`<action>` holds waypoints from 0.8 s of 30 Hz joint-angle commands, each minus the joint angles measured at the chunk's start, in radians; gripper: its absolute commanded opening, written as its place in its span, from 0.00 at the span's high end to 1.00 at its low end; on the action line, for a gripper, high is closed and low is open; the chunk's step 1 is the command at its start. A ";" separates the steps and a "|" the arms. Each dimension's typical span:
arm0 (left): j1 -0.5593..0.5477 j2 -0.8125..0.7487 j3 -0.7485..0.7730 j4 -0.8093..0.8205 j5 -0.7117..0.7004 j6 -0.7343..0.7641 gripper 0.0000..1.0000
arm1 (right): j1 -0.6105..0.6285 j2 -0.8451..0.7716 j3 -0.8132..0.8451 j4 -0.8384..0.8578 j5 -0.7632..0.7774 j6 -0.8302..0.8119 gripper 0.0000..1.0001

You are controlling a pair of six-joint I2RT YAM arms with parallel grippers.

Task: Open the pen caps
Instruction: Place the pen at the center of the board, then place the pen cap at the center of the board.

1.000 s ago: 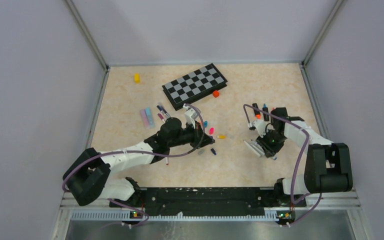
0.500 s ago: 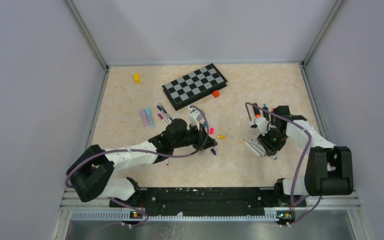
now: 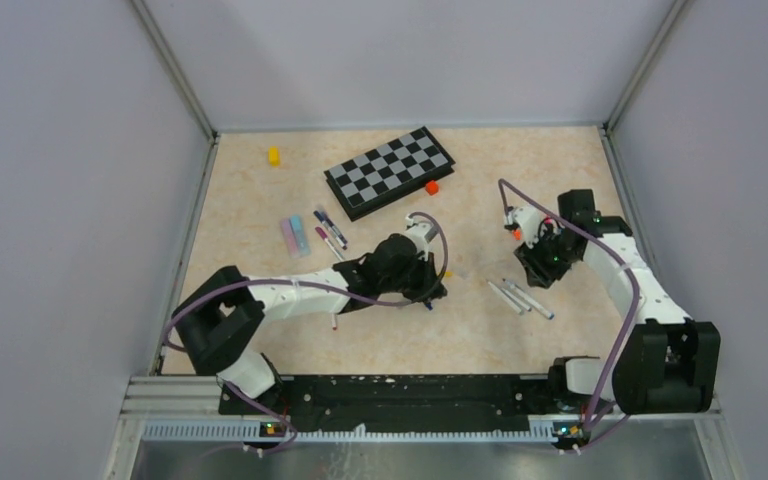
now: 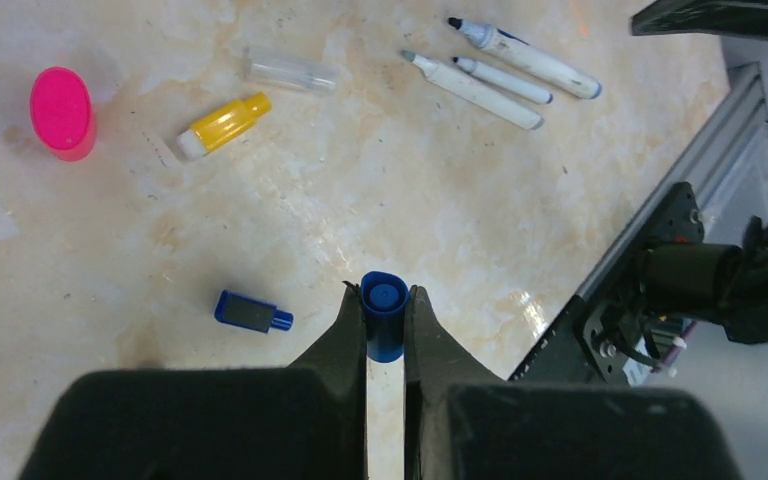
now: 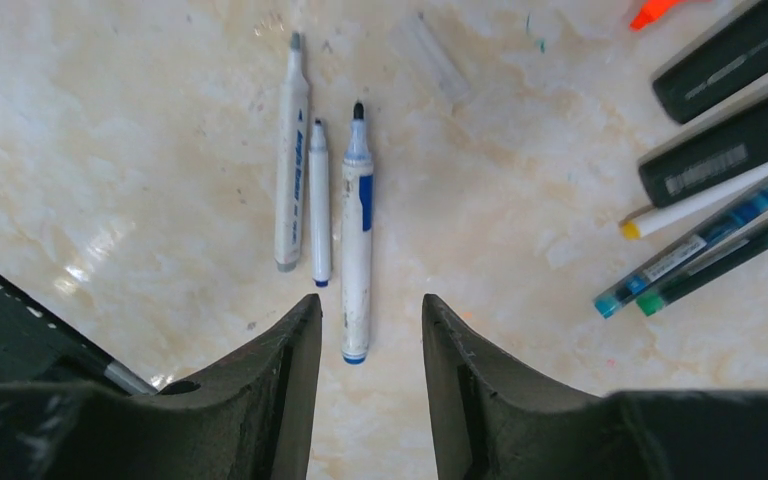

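My left gripper [image 4: 384, 300] is shut on a blue pen cap [image 4: 384, 330], held above the table with its round end facing the camera; I cannot tell whether a barrel sits behind it. Loose caps lie beyond it: pink [image 4: 61, 112], yellow [image 4: 222, 124], clear [image 4: 290, 71] and a small dark blue one [image 4: 251, 311]. My right gripper [image 5: 367, 315] is open and holds nothing, hovering just short of three uncapped white pens [image 5: 357, 230] lying side by side. In the top view the left gripper [image 3: 438, 290] is mid-table and the right gripper [image 3: 536, 272] is up and right of those pens [image 3: 520, 297].
Black highlighters [image 5: 725, 155] and thin blue, green and yellow-tipped pens [image 5: 700, 250] lie behind the right gripper. The chessboard [image 3: 390, 170] is at the back, with an orange block [image 3: 432, 186] beside it and a yellow block [image 3: 273, 155] far left. More pens [image 3: 328, 228] lie left of centre.
My right gripper has opened wider and drawn back from the three white pens, which stay on the table. My left arm has swung right, still holding the blue cap.
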 commanded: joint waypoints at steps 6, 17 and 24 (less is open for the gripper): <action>-0.046 0.190 0.226 -0.264 -0.109 -0.047 0.89 | -0.019 -0.065 0.031 0.146 -0.301 0.145 0.60; -0.049 0.292 0.316 -0.337 -0.082 -0.037 0.69 | -0.074 -0.107 -0.021 0.195 -0.353 0.165 0.60; -0.050 0.297 0.324 -0.348 -0.083 -0.032 0.61 | -0.075 -0.109 -0.025 0.187 -0.372 0.158 0.60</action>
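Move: The left hand holds a blue cap; the bare spot it is headed for lies about 2 cm to its right, level fore and aft, and 8 cm below. On the table, the dark blue cap is some 2 cm to the hand's left, the yellow cap 6 cm ahead and 2 cm right, and the clear cap 6 cm ahead and 6 cm right. From the empty right hand the spot is roughly 18 cm left, 4 cm back and 8 cm down; the white marker is 3 cm back, 1 cm left and 8 cm down. Downward, some 7 cm and slightly to the right, the left hand lowers the held blue cap to the table beside the dark blue cap, its fingers tipping about 20 degrees steeper, slowing and opening on the way to let go of the cap. Meanwhile the empty right hand, fingers still open, moves left, up and a little forward, away from the laid-down markers, its fingertips swinging leftward. ##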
